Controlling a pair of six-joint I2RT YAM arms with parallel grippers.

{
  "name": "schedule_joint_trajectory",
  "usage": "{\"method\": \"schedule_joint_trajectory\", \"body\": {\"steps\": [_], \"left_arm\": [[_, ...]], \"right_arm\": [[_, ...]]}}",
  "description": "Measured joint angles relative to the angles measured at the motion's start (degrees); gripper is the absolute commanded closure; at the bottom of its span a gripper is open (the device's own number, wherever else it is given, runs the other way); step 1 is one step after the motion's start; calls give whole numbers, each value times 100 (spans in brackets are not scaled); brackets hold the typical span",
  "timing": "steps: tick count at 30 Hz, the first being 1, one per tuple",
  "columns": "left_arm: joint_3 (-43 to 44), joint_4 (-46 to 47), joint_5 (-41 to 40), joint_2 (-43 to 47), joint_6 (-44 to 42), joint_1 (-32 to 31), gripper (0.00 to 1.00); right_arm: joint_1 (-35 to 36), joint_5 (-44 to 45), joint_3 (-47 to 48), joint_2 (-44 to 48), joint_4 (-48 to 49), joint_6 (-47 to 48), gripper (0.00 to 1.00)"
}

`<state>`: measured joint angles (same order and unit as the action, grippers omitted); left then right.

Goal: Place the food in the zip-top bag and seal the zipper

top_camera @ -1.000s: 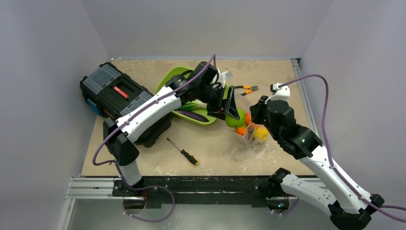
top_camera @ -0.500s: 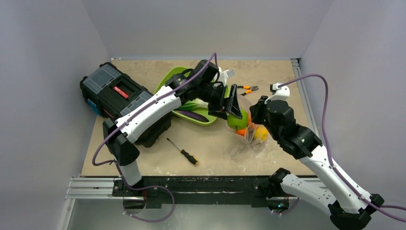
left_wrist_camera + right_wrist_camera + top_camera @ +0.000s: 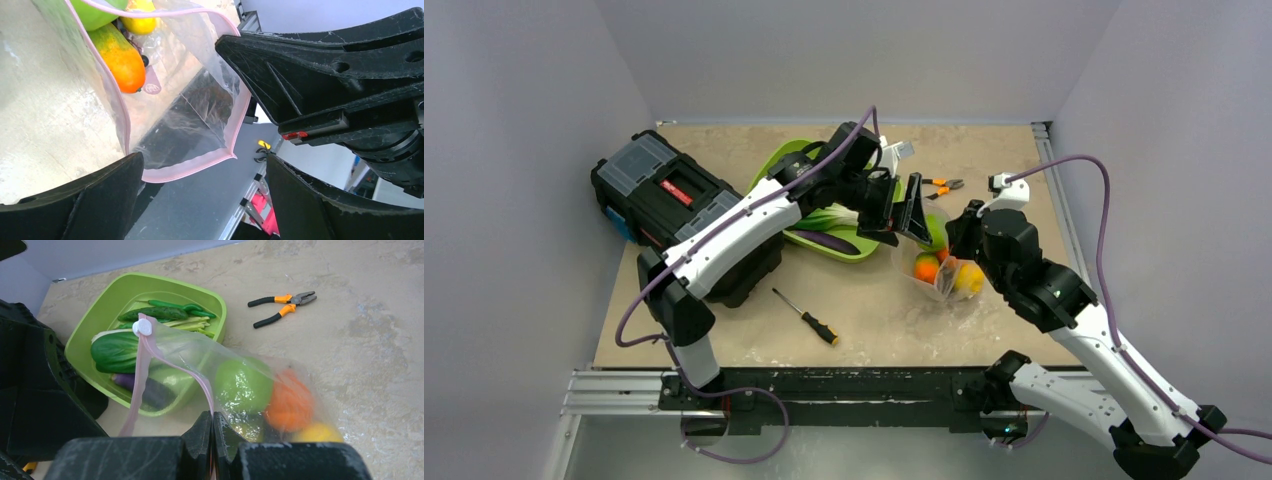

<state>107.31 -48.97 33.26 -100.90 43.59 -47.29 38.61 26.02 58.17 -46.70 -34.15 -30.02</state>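
The clear zip-top bag [image 3: 939, 285] lies right of the lime-green tray [image 3: 774, 162], its mouth facing the tray. Inside sit a green round fruit [image 3: 243, 385], an orange [image 3: 289, 400] and a yellow lemon [image 3: 317, 432]. My right gripper [image 3: 212, 416] is shut on the pink zipper [image 3: 197, 377] edge and holds it up. My left gripper [image 3: 904, 225] hangs open at the bag's mouth [image 3: 190, 167], with nothing between its fingers. Bok choy [image 3: 115, 352], a purple eggplant [image 3: 150, 390] and green pods [image 3: 170, 312] lie in the tray.
A black toolbox [image 3: 674, 195] stands at the left, under my left arm. A screwdriver [image 3: 806, 316] lies near the front edge. Orange-handled pliers [image 3: 939, 185] lie behind the bag. A white slider tab [image 3: 142, 327] sits on the zipper.
My left gripper opened wider and let go of the green fruit, which now rests inside the bag. The gripper rose slightly. The right arm stayed put.
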Motion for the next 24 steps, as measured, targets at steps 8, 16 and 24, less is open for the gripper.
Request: {"method": "schedule_joint_trajectory", "body": {"steps": [8,16,24], "left_arm": [[-90,-160,-828,553,-601,7,10],[-940,-83,-2603,2253,-1040,133,11],[-1495,-153,-3724,2444,-1082,514,11]], "right_arm": [[-2,0,0,2,0,-2,100],[0,7,0,0,-4,0,100],[-2,33,0,-2,-15,0,100]]}}
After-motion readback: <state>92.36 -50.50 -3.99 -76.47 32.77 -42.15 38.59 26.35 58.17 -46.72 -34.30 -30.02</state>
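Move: Ahead and to the left, the bok choy in the green bin lies about 25 cm forward, 14 cm left and 28 cm below the empty left hand, with the eggplant some 7 cm nearer than the bok choy. From that hand, the green apple in the bag is roughly 16 cm ahead, 7 cm right and 24 cm below. From the right hand, the bok choy is about 20 cm ahead, 22 cm left and 27 cm lower. Leaving the bag mouth, the wide-open left hand sweeps some 15 cm left towards the bin of vegetables, rising about 5 cm over the first part, then sinking about 3 cm while edging forward. Its wrist swings some 40 degrees so the fingers point more forward. The right hand stays still, keeping its pinch on the bag's rim. ##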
